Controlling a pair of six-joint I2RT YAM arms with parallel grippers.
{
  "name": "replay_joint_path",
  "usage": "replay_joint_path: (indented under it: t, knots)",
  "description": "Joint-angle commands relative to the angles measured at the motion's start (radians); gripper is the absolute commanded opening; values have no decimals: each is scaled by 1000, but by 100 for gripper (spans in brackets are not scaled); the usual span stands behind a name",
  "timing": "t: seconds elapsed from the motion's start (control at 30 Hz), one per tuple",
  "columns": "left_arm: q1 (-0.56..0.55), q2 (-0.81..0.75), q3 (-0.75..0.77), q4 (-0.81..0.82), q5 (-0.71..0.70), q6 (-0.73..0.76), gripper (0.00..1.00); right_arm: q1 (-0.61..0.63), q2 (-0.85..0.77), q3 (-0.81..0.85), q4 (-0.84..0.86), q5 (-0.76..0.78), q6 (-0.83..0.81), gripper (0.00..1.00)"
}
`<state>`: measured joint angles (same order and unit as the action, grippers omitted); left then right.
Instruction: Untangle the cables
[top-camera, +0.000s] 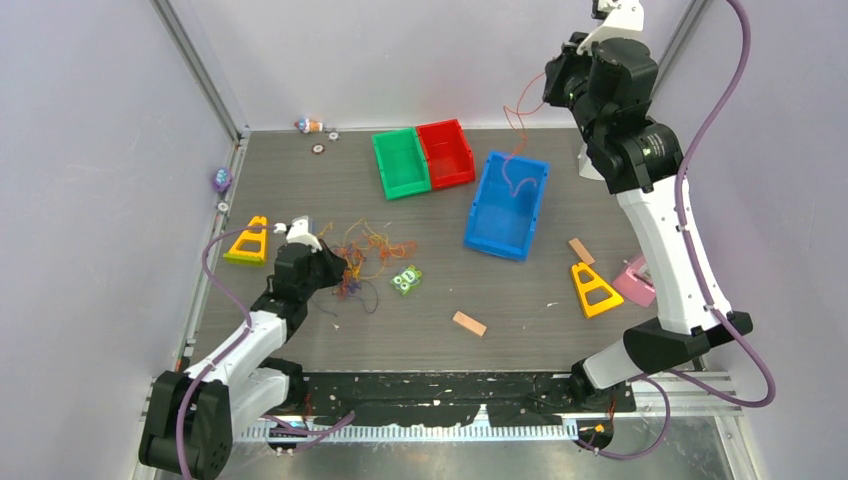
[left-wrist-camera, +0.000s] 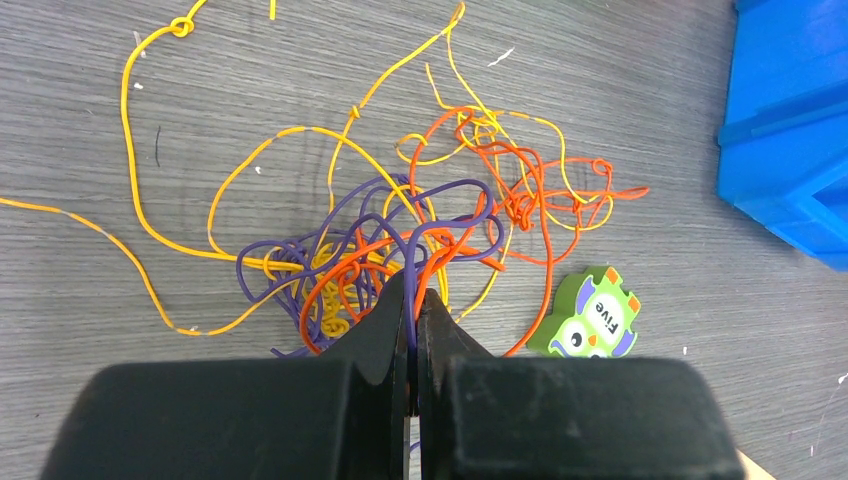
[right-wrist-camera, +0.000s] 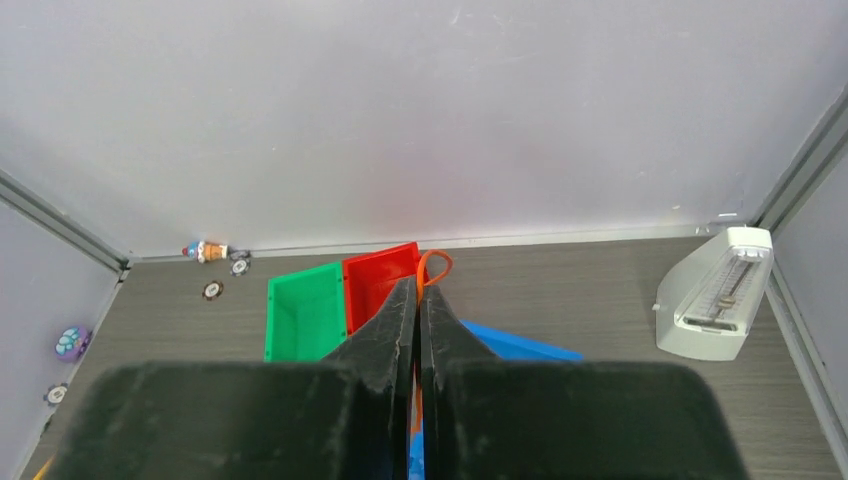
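Note:
The cables (top-camera: 370, 252) lie in a tangle of orange-red, yellow and dark purple wires on the grey table left of centre, and fill the left wrist view (left-wrist-camera: 440, 200). My left gripper (top-camera: 340, 268) is low at the tangle's left edge. Its jaws (left-wrist-camera: 414, 292) are shut on a dark purple cable (left-wrist-camera: 300, 255), with an orange-red strand right beside them. My right gripper (top-camera: 550, 85) is raised high at the back right, shut (right-wrist-camera: 418, 287) on one orange-red cable (right-wrist-camera: 435, 262). That cable (top-camera: 518, 110) hangs down towards the blue bin (top-camera: 478, 210).
Green bin (top-camera: 400, 165) and red bin (top-camera: 445, 152) stand at the back. A green owl puzzle piece (top-camera: 405, 280) lies right of the tangle. Yellow triangles (top-camera: 248, 242) (top-camera: 594, 290), wooden blocks (top-camera: 468, 323) (top-camera: 581, 250) and a white metronome (right-wrist-camera: 715, 295) are around.

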<state>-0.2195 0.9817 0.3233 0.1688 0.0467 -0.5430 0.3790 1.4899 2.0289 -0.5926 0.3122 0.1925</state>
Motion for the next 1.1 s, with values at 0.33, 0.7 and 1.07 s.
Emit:
replay_joint_path:
  t: [0.33,0.7,1.07]
  knots:
    - [5,-2,36,51,12,4,0,-19,-11,-327,94,-8,38,5]
    - [5,-22,33,45,29,16,0,-55,108,-476,53,-62,26,96]
    - [-34,-124,44,-81,94,23,0,36,-89,-837,375,-571,-35,96]
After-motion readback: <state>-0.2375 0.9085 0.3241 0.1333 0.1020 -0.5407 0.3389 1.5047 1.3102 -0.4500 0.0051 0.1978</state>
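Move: High above the blue bin, the right hand holds the orange cable; the bin's middle lies about 46 cm below it, some 7 cm ahead and 1 cm right. The red bin stands about 22 cm ahead and 16 cm left of that hand, the green one 19 cm ahead and 28 cm left. From the left hand, which pinches strands of the tangle, the blue bin lies about 20 cm ahead and 40 cm right, roughly 5 cm lower. Sinking almost straight down towards the blue bin, the right hand carries its orange cable some 20 cm lower, then opens wide and lets go while still descending, about 30 cm in all, its fingers tipping down by some 35 degrees. Open, it then swings left and back by about 4 cm each, turning counter-clockwise. At the very end the left hand, still gripping its strands, rises and shifts right slightly. ##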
